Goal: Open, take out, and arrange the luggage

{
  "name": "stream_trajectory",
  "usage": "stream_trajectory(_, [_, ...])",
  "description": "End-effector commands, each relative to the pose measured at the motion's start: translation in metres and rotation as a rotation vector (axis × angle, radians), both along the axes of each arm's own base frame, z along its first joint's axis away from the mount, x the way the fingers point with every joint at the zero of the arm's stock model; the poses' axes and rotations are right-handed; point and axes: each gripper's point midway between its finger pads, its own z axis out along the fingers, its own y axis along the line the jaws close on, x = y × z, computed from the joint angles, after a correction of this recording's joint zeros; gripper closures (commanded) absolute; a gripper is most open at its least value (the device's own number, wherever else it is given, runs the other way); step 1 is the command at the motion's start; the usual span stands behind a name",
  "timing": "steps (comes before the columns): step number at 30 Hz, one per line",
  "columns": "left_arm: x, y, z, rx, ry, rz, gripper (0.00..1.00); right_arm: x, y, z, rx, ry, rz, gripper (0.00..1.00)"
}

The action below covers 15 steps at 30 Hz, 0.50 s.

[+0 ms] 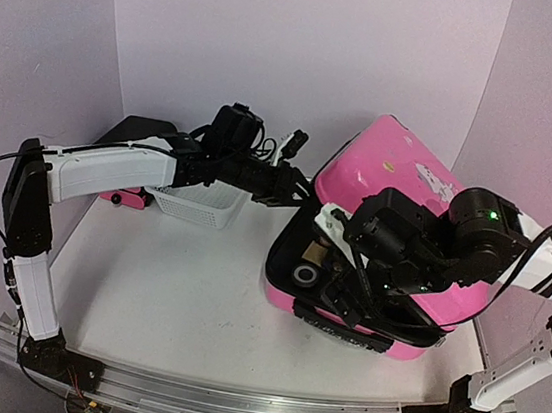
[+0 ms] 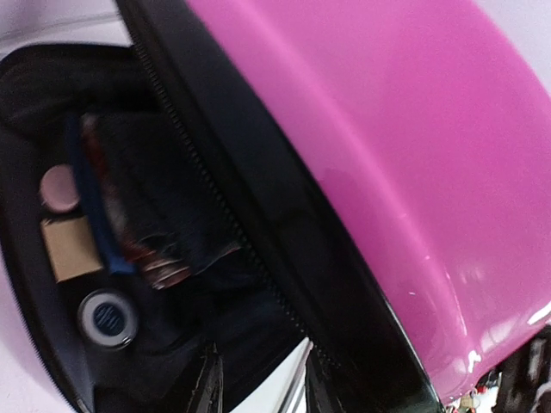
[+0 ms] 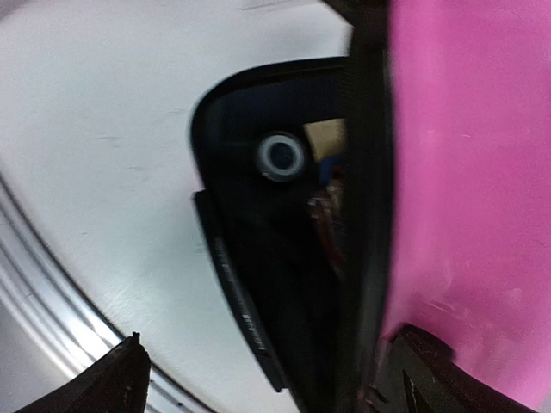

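Note:
The pink luggage (image 1: 402,167) lies right of centre with its lid (image 2: 387,172) propped partly up, black zipper band and lining showing. Inside I see a round white tin (image 2: 108,318), a tan box (image 2: 71,248), a pink disc (image 2: 58,188) and dark clothing. My left gripper (image 1: 287,183) reaches to the case's back left corner; in the left wrist view, the left gripper (image 2: 261,379) has narrowed its fingers on the black zipper rim. My right gripper (image 1: 342,280) hangs over the front opening. In the right wrist view, the right gripper (image 3: 267,379) stands wide open, one finger (image 3: 422,379) against the pink lid (image 3: 465,172).
A white mesh basket (image 1: 196,202) stands behind my left forearm, with a black drawer unit (image 1: 134,134) at the back left. A metal rail (image 1: 232,403) runs along the near edge. White walls close in the back and both sides.

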Motion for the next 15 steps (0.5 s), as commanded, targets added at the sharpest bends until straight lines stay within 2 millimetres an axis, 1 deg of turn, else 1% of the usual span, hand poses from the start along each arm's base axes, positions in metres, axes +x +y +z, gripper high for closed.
stream_trajectory(1, [-0.024, -0.030, 0.080, -0.198, -0.193, -0.112, 0.66, -0.064, 0.061, 0.003, 0.220, 0.278, 0.289, 0.02])
stream_trajectory(2, [-0.026, -0.032, 0.083, -0.203, -0.198, -0.117, 0.66, -0.065, 0.062, -0.003, 0.201, 0.269, 0.290, 0.02])
stream_trajectory(6, [-0.036, -0.041, 0.096, -0.230, -0.221, -0.148, 0.66, -0.032, 0.048, -0.018, 0.115, 0.125, 0.124, 0.02])
stream_trajectory(9, [-0.044, -0.048, 0.105, -0.246, -0.237, -0.167, 0.65, -0.016, 0.040, -0.028, 0.067, 0.055, 0.037, 0.02])
stream_trajectory(11, [-0.046, -0.053, 0.109, -0.256, -0.238, -0.176, 0.65, 0.002, 0.028, -0.031, 0.035, -0.040, -0.067, 0.02])
stream_trajectory(13, [-0.048, -0.056, 0.113, -0.265, -0.241, -0.180, 0.66, 0.021, 0.009, -0.029, -0.006, -0.160, -0.173, 0.04])
stream_trajectory(15, [-0.050, -0.059, 0.115, -0.270, -0.243, -0.183, 0.65, 0.035, -0.011, -0.025, -0.040, -0.262, -0.268, 0.09])
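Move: The lid's raised near-left corner is right at the left hand's fingertips, about 3 cm to the right, 1 cm ahead and 2 cm above. In the open base, the round tin lies some 4 cm back, 5 cm right and 23 below that hand; the tan box is 5 cm beyond the tin, the folded clothes some 15 cm to its right. From the right hand the corner is about 15 cm ahead, 9 left, 4 above; the case's front handle is 3 cm back, 1 right, 18 below. Rightward and up, easing back a little, the left hand keeps its half-open fingers against the lid's free rim and pushes it on over, about 5 cm each way and slowing. The right hand, fingers wide and empty, swings back and left some 6 cm, then returns forward while sinking about 5 cm over the case's front end. ##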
